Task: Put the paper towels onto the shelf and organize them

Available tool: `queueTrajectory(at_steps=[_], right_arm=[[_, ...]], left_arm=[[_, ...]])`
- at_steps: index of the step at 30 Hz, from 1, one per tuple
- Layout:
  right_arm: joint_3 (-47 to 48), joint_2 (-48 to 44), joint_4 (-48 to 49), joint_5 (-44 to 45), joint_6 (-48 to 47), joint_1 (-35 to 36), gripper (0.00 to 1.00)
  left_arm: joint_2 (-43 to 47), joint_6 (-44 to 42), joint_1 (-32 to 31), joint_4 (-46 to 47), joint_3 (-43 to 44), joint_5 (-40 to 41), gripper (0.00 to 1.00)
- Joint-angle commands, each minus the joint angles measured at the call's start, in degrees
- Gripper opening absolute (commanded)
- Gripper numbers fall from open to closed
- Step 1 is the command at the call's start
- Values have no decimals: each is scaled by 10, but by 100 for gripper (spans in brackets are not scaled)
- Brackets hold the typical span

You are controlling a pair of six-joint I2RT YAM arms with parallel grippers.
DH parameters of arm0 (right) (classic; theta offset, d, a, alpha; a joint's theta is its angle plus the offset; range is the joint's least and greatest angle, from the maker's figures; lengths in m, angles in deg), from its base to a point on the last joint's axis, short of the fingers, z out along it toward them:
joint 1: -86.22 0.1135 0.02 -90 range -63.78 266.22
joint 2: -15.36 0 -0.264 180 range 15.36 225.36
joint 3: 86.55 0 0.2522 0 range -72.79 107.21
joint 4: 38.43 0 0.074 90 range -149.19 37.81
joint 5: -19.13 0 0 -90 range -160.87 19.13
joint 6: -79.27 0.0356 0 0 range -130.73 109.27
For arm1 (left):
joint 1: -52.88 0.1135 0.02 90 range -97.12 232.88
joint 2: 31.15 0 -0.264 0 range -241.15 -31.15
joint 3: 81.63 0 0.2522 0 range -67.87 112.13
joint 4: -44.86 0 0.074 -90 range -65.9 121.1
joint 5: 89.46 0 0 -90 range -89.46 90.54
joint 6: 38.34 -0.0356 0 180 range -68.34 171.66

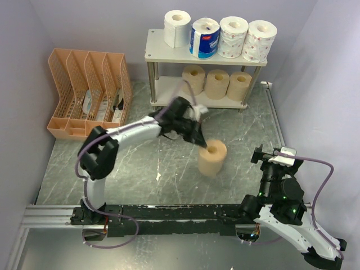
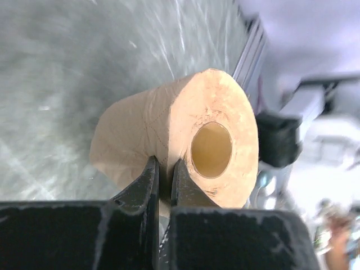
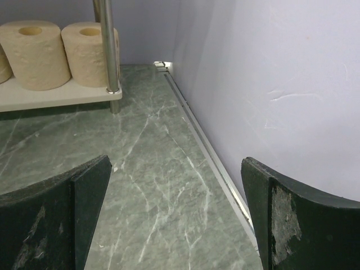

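A tan paper towel roll is at mid-table, core up and slightly tilted. My left gripper is shut on its wall, one finger inside the rim near the hollow core and one outside. The shelf stands at the back. Its top board carries a white roll, a blue-white wrapped roll and two printed rolls. Three tan rolls stand on the lower board. My right gripper is open and holds nothing, raised at the right.
An orange mesh file organizer sits at the back left against the wall. Walls close in on the left, back and right. The shelf's silver leg stands ahead of the right gripper. A metal rail runs along the near edge.
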Motion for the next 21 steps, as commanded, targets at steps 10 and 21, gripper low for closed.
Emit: queueTrajectory(at_steps=[10,21], right_arm=[[-5,-5,27,8,-21,4,100],[-8,-5,37,12,-28,5,99]], left_arm=[[64,405,243,285,6,136,7],[25,360,217,208,68,422,7]])
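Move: The left gripper already holds the last brown roll. The free place at the left end of the lower shelf lies about 36 cm ahead and 15 cm left, roughly level with the hand. Right beside that place, the leftmost shelved brown roll is 36 cm ahead and 5 cm left of the hand; the shelf's front left leg is some 29 cm ahead, 23 cm left. From the right hand, the free place is about 42 cm ahead, 40 cm left and 15 cm below. Swing the left gripper fast towards the left end of the lower shelf: about 27 cm forward and 12 cm left, rising about 12 cm, with most of the leftward travel early and the forward reach slowing towards the end. Turn the hand some 65 degrees counter-clockwise on the way, and keep the closed fingers pinched on the side of the brown roll. ##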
